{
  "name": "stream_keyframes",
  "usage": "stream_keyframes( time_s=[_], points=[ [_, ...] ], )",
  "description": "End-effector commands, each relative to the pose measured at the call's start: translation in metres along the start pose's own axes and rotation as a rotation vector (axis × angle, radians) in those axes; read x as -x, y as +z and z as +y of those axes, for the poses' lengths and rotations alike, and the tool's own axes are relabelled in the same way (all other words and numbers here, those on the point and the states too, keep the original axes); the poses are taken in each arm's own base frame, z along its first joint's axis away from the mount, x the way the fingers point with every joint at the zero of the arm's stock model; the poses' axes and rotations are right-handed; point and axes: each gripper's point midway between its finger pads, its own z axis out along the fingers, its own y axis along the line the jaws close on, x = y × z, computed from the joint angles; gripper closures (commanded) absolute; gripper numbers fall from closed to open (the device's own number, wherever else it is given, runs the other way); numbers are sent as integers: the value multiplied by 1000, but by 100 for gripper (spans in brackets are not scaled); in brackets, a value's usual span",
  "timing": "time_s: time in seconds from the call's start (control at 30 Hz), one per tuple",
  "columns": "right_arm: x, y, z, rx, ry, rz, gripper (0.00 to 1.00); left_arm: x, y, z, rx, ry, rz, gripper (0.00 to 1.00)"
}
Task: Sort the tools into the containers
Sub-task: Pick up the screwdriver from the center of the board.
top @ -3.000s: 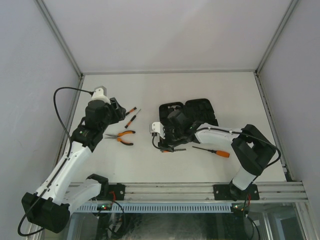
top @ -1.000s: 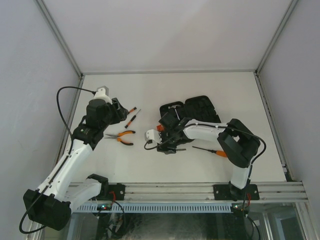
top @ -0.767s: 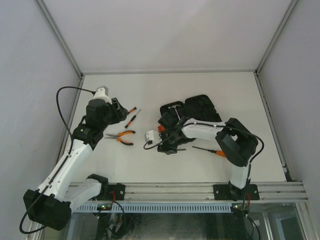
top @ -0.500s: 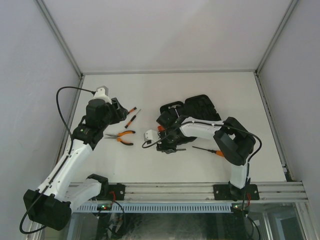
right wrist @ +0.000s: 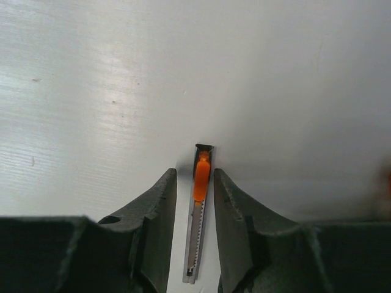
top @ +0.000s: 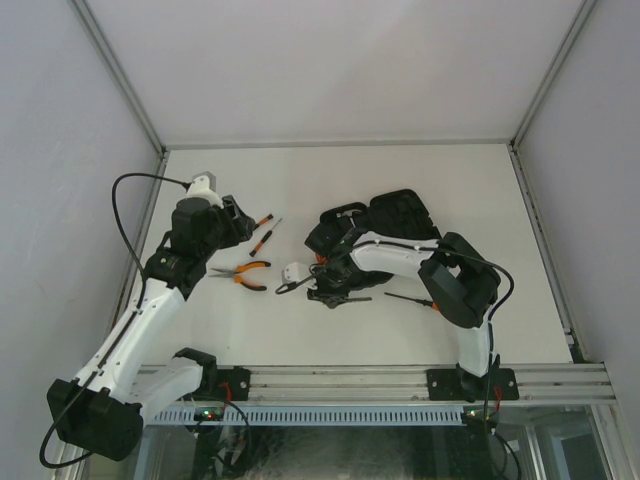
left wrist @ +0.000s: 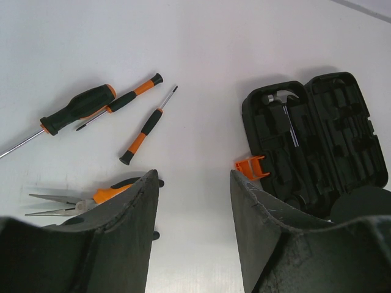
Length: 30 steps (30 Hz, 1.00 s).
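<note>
A small steel utility knife (right wrist: 198,213) with an orange slider lies on the white table. My right gripper (right wrist: 194,174) stands over it, open, a finger close on each side with thin gaps showing. In the top view this gripper (top: 318,290) is just in front of the open black case (top: 400,222). The case (left wrist: 330,140) holds a hammer (left wrist: 284,113) and has an orange latch (left wrist: 250,166). My left gripper (left wrist: 193,177) hovers open and empty above the table, between the orange-handled pliers (left wrist: 91,198) and the case. Three screwdrivers (left wrist: 76,110) (left wrist: 131,101) (left wrist: 143,131) lie beyond it.
Another orange-handled screwdriver (top: 425,300) lies on the table in front of the case, right of my right gripper. The pliers (top: 245,273) sit at the left beside the left arm. Grey walls enclose the table on three sides.
My right gripper has lowered over the knife, its jaws narrowing around it. The left arm has not moved.
</note>
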Motion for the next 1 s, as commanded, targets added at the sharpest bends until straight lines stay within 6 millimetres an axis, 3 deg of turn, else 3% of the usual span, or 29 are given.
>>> stream_keyframes(
  time_s=[0.0,0.23,0.5,0.8,0.97],
  points=[
    [-15,13,27,99,62,65,72,3,-2,-2,-21,6,-15,45],
    [-20,16,32,109,85,93,78,2,-2,-1,-21,5,-16,45],
    [-11,12,20,30,109,67,91,3,-2,-1,-20,4,-17,45],
    [33,-24,-2,-120,137,-131,100,3,-2,-2,-23,4,-15,45],
    [37,-49,-21,-164,321,-240,100,2,-1,-1,-20,3,-13,45]
  ],
)
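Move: My right hand is already down at the board with the small screwdriver's orange end between its part-closed fingers. The screwdriver's middle lies about 3 cm to the right and roughly 1 cm below. The black case is some 13 cm ahead and 13 cm right, its orange clip about 9 cm ahead and 2 cm left. The big orange screwdriver lies level, 21 cm right. From my left hand, the small screwdriver is about 12 cm back, 21 cm right and 21 cm below. With my right hand I ease back about 1.5 cm, low at the board, and keep closing the part-shut fingers until they pinch the screwdriver close to its orange end. Then I raise it about 2 cm, coming forward again by that same 1.5 cm and turning the hand clockwise by some 10 degrees. ##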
